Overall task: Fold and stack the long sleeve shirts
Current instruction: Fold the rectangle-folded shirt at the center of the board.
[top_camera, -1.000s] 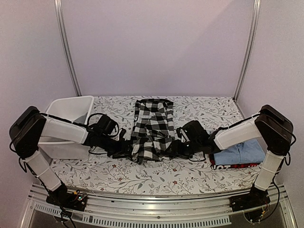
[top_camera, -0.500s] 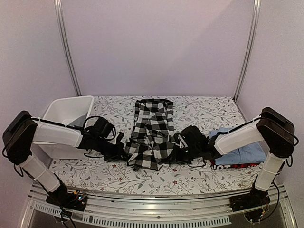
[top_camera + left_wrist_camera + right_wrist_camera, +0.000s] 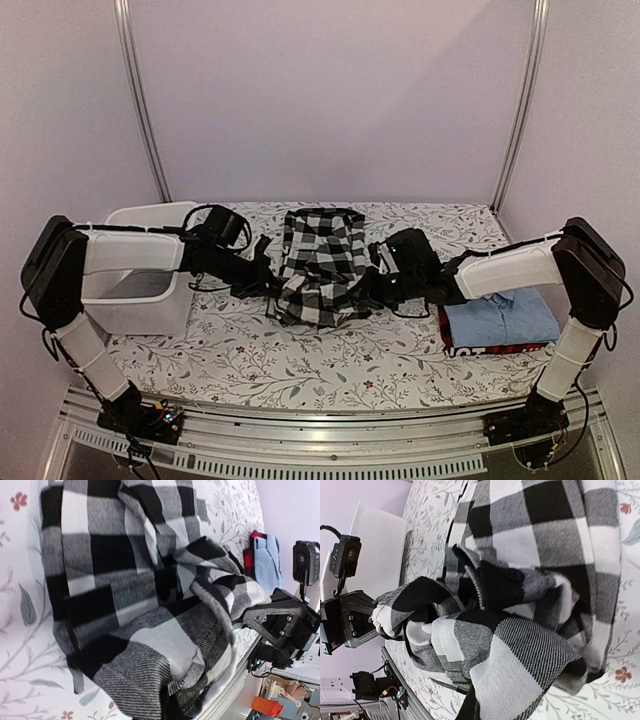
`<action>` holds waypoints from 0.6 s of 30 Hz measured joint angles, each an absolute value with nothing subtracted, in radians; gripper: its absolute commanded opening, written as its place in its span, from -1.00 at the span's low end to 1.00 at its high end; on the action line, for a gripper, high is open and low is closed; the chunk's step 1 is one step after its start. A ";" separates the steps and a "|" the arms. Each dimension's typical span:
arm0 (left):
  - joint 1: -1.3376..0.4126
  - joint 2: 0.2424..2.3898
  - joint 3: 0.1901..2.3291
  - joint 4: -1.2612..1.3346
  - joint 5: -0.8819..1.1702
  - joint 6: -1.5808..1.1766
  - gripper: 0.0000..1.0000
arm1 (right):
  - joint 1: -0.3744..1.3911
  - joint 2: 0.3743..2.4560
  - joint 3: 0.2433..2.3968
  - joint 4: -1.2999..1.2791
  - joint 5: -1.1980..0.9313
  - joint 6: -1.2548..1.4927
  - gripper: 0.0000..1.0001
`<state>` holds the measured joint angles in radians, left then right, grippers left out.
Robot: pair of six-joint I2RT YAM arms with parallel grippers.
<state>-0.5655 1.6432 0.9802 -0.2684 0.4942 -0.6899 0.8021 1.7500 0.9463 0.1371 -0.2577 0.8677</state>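
Note:
The black-and-white checked shirt lies in the middle of the table, its near edge raised and bunched. My left gripper is shut on the near left corner of that edge, and my right gripper is shut on the near right corner. Checked cloth drapes over my own fingers in the left wrist view and hides them. The right wrist view is likewise filled with cloth. A folded light blue shirt rests on a red-and-black one at the right.
A white plastic tub stands at the left, beside the left arm. The table has a floral cover and a metal rail along its near edge. Purple walls close in the back and sides.
Both grippers have shut on the checked shirt's near edge. They have lifted it and carried it away from the near edge, so the shirt now looks shorter and bunched.

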 measured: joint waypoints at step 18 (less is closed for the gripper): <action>-0.407 1.928 1.355 -0.368 0.545 -0.553 0.21 | 0.640 1.889 1.189 0.100 -0.311 0.808 0.17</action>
<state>-0.4072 1.9282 1.3552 -0.3679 0.5453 -0.5529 0.6403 1.8893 1.1889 0.1001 -0.3115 0.8082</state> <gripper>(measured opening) 0.565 0.567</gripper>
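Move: Both hands already hold the shirt's near end by its corners, some 7 cm above the table. The middle of the shirt's body, where it is taken, lies about 11 cm ahead of the left hand and 11 cm to its right; from the right hand, 10 cm ahead and 9 cm to its left. The shirt's far edge is another 11 cm beyond that. The blue shirt stack stands roughly 30 cm to the right hand's right and 3 cm nearer the base. Forward together, fast at first and then easing, the two hands carry the pinched near end over the shirt's body, the left some 11 cm, the right nearly 10. The left dips about 2 cm on the way, then comes back up, while the right rises about 3 cm late on. Partway along both sets of fingers start opening, to a little over half, and let go of the cloth. ##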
